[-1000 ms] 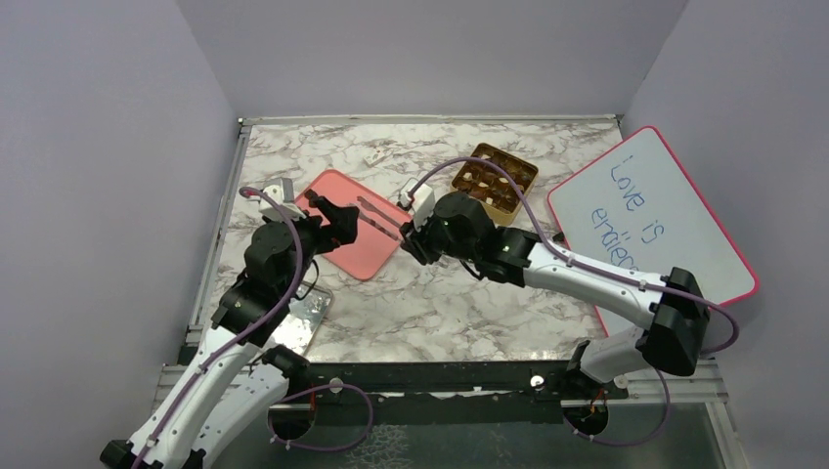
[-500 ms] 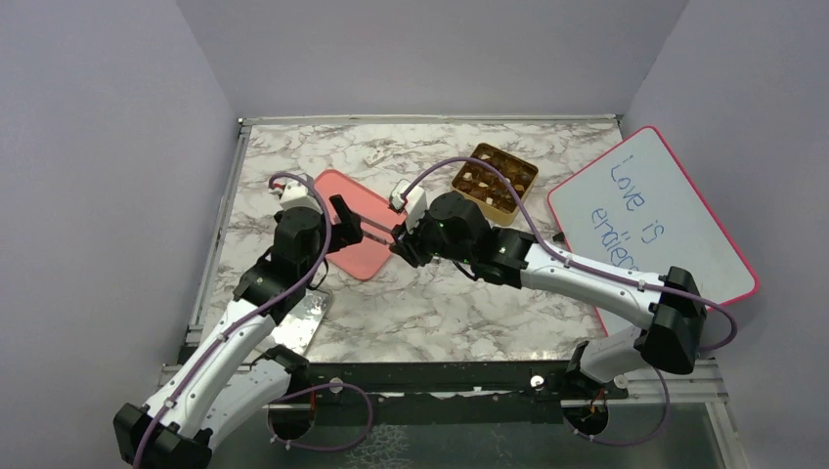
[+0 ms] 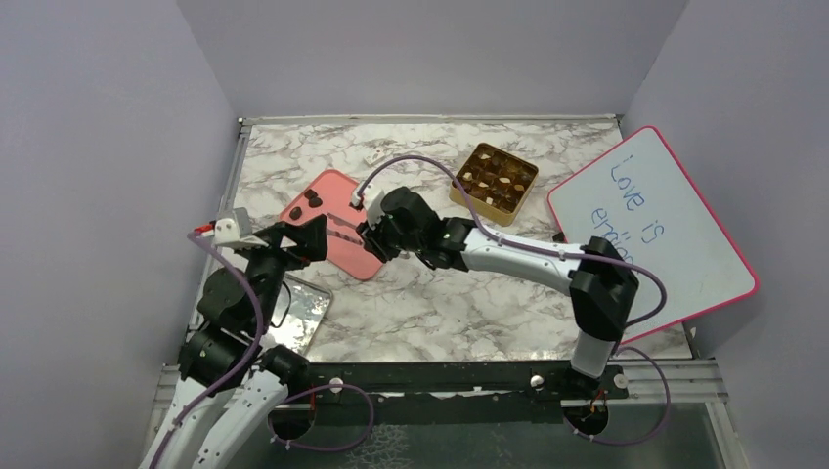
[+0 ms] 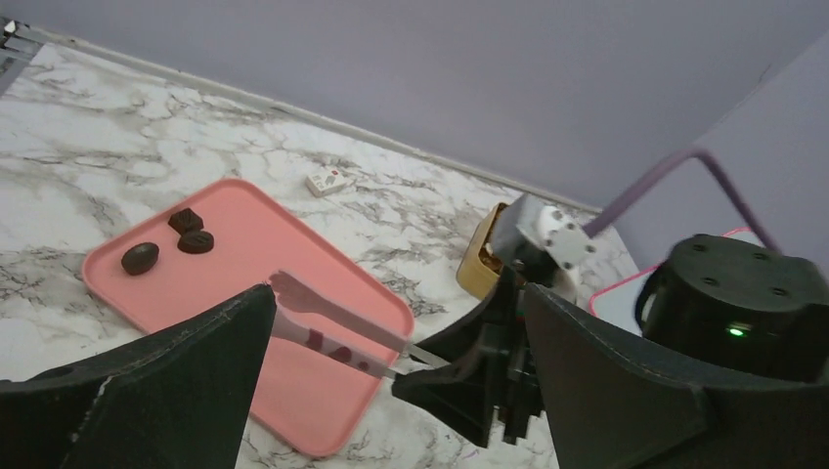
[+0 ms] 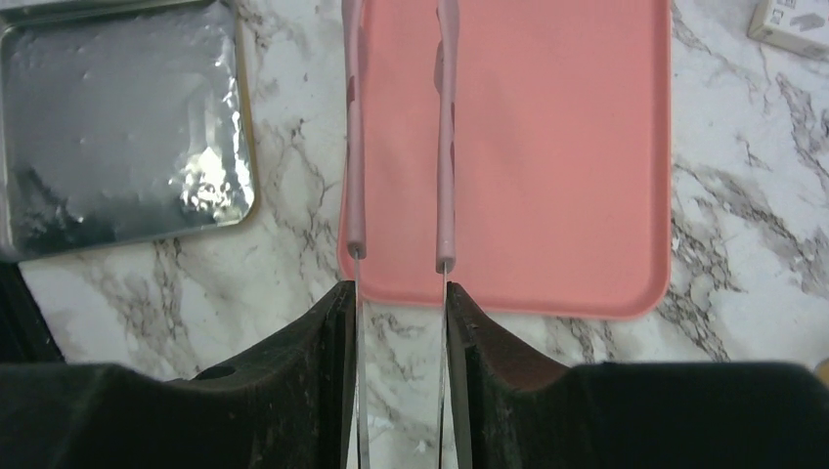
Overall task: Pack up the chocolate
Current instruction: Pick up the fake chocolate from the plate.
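Three dark pieces of chocolate lie at the far left corner of the pink tray, also visible from above as chocolate on the tray. My right gripper is shut on the pink tweezers, whose two arms stand apart over the tray. Nothing sits between the tweezers' tips. My left gripper is open and empty, hovering near the tray's near left edge, facing the right gripper. The gold box holds several pieces.
A silver lid lies on the marble left of the tray, near the left arm's base. A small white packet lies at the back. A pink-rimmed whiteboard leans at the right. Grey walls close in three sides.
The right gripper has carried the tweezers leftward over the tray. The left arm has pulled back toward the near left, uncovering the chocolate on the tray.
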Robot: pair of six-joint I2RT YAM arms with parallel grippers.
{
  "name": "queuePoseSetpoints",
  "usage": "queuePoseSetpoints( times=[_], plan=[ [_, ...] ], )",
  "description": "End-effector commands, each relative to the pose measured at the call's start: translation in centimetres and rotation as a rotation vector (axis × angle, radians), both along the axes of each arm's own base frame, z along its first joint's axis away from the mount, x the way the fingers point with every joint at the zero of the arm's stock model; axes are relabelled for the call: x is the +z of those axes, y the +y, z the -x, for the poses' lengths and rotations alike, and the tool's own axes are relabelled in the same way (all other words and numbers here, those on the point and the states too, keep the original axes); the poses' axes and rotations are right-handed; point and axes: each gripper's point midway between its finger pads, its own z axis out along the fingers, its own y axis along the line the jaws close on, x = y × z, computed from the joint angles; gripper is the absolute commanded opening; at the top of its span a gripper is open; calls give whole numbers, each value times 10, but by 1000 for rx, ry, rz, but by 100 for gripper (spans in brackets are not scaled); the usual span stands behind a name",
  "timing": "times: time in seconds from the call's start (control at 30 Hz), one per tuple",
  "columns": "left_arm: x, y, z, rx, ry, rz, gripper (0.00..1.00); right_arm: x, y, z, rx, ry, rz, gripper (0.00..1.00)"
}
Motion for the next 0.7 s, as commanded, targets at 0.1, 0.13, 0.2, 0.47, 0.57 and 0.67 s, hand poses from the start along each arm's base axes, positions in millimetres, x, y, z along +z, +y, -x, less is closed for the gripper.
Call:
queuePoseSetpoints(
  times=[0.1, 0.13, 0.2, 0.47, 0.57, 0.67],
  plan=[
    [-4, 31, 19, 96, -94, -30, 99, -9, 45, -42, -35, -50, 44, 40],
    [-6, 32, 20, 101, -99, -37, 99, -20, 51, -47, -35, -39, 64, 40],
    [-9, 37, 20, 119, -103, -53, 99, -28, 60, -52, -27, -25, 70, 40],
    [-3, 55, 30, 187, -149, -57, 99, -45, 89, -69, -4, -38, 72, 40],
    [-1, 57, 34, 193, -174, -38, 99, -53, 95, -77, -11, -45, 83, 40],
    [-2, 60, 36, 202, -182, -31, 99, -61, 98, -85, -22, -35, 97, 40]
  ],
)
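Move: The right hand holds the pink-sleeved tongs. The oval chocolate near the plate's left corner lies about 15 cm ahead of this hand, 21 cm to its left and 15 cm below. From that chocolate, the round chocolate sits some 5 cm to the right and 3 cm farther out, and the square chocolate about 4 cm to the right and 6 cm farther out. The oval chocolate is roughly 23 cm ahead of the idle left hand, 16 cm to its left and 30 cm lower. The right hand carries the tongs left and forward over the pink plate while sinking, some 13 cm in all, bringing the prongs to the oval chocolate with one on either side of its line; the grip on the tongs and the gap between the prongs stay unchanged. The left hand, wide open and empty, clears out to the left and a little back, about 6 cm, swinging slightly counter-clockwise and tipping up. ##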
